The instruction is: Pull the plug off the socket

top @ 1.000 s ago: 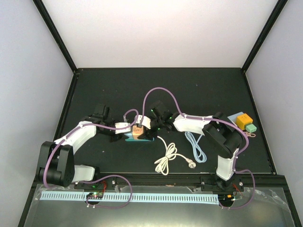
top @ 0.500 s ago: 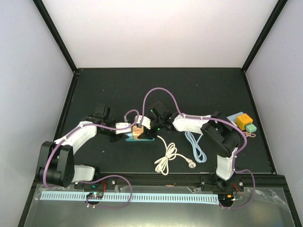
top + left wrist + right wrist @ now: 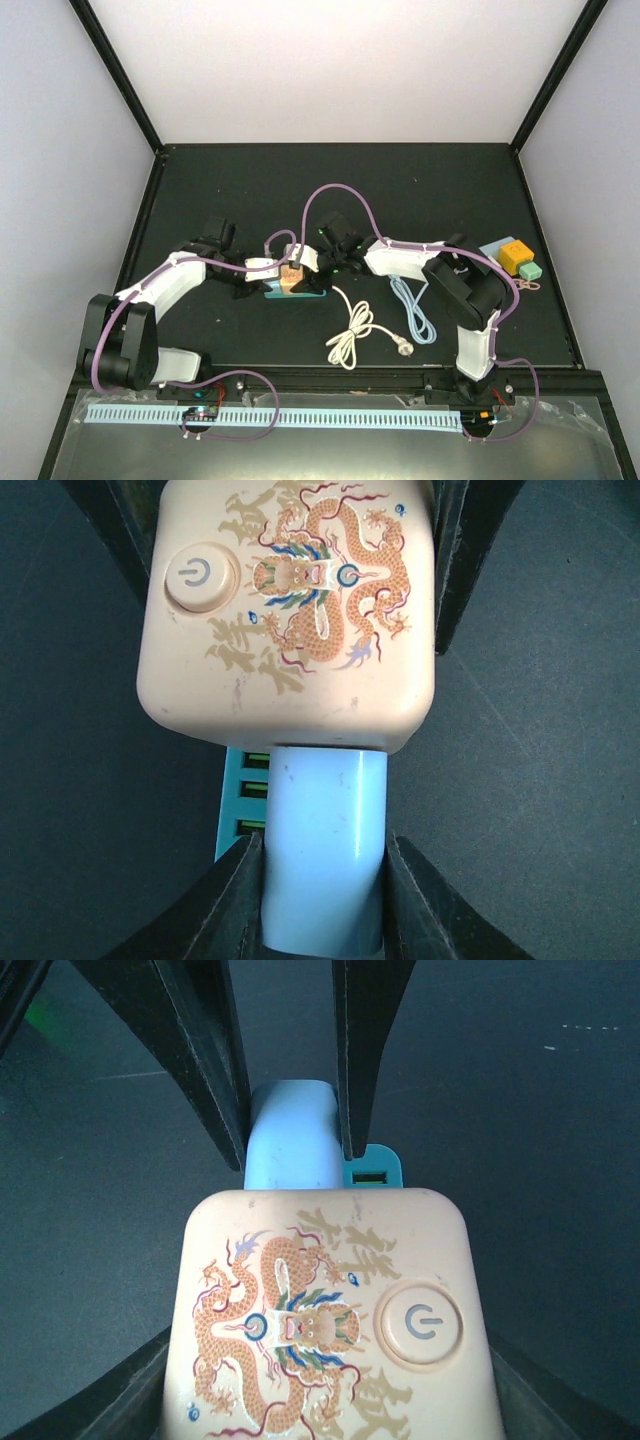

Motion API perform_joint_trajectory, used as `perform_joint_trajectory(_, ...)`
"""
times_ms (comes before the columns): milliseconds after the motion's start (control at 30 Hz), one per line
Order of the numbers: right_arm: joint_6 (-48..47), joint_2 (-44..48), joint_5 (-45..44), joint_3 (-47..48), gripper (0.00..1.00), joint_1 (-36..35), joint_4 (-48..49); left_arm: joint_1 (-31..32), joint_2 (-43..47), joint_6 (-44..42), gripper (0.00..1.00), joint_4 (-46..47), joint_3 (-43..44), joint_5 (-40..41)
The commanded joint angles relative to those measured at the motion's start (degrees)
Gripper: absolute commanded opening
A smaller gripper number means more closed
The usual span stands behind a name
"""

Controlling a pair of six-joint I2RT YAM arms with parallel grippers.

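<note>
The socket (image 3: 290, 278) is a beige cube (image 3: 300, 610) printed with a dragon and a power button. It rests on the black table between the two arms. A light blue plug (image 3: 322, 790) sticks out of its side, seated in the socket. My left gripper (image 3: 322, 880) is shut on this plug, both fingers pressed flat to its sides. From the opposite side my right gripper (image 3: 325, 1360) holds the cube (image 3: 325, 1310), one finger against each flank. In the right wrist view the plug (image 3: 290, 1145) shows between the left arm's fingers.
A teal strip with USB ports (image 3: 232, 800) sits under the socket. A coiled white cable (image 3: 352, 335) and a light blue cable (image 3: 412, 312) lie in front of the right arm. Small yellow and green blocks (image 3: 518, 260) sit at the right edge.
My left gripper's fingers have closed onto the plug. The right gripper's jaws have drawn in against the cube. Both arms have barely shifted.
</note>
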State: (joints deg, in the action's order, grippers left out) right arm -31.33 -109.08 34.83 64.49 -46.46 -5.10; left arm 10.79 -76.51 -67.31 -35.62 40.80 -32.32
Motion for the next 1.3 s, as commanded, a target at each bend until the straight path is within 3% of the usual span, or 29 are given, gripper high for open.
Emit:
perform_joint_trajectory(0, -3.67, -1.86, -2.52, -1.79, 0.09, 1.80, -4.00, -2.37, 0.34, -2.79, 0.05, -1.51, 0.75, 5.99)
perform_joint_trajectory(633, -4.08, -4.63, -6.36, 0.32, 0.05, 2.27, -8.31, -9.16, 2.81, -9.07, 0.04, -6.70, 3.75, 7.59)
perform_joint_trajectory(833, -3.57, -4.89, -6.07, 0.73, 0.05, 2.25, -8.42, -14.51, 2.03, -9.26, 0.04, -7.96, 7.03, 5.64)
perform_joint_trajectory(1100, -2.69, -4.94, -5.05, 1.23, 0.08, 2.32, -8.41, -21.39, -6.04, 8.14, 0.02, -3.31, 18.08, 6.02)
perform_joint_trajectory(1267, -2.29, -4.53, -4.87, 1.19, 0.09, 2.28, -8.37, -22.83, -13.71, 19.44, 0.03, 3.05, 24.83, 12.66)
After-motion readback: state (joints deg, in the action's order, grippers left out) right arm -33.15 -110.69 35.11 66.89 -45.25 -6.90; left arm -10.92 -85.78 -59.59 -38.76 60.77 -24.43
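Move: The left hand already grips the blue plug, whose inner end sits in the dragon-print socket block, about 5 cm to this hand's right at its own height and level with it. The teal strip under the block has its middle about 5 cm right and 3 cm below, neither ahead nor back. The white cable bundle lies some 17 cm right, 11 cm back and 6 cm below. The right hand already holds the block between its fingers. Left hand draws the gripped plug about 7 cm left off the right-held block, then forward-left and up. ##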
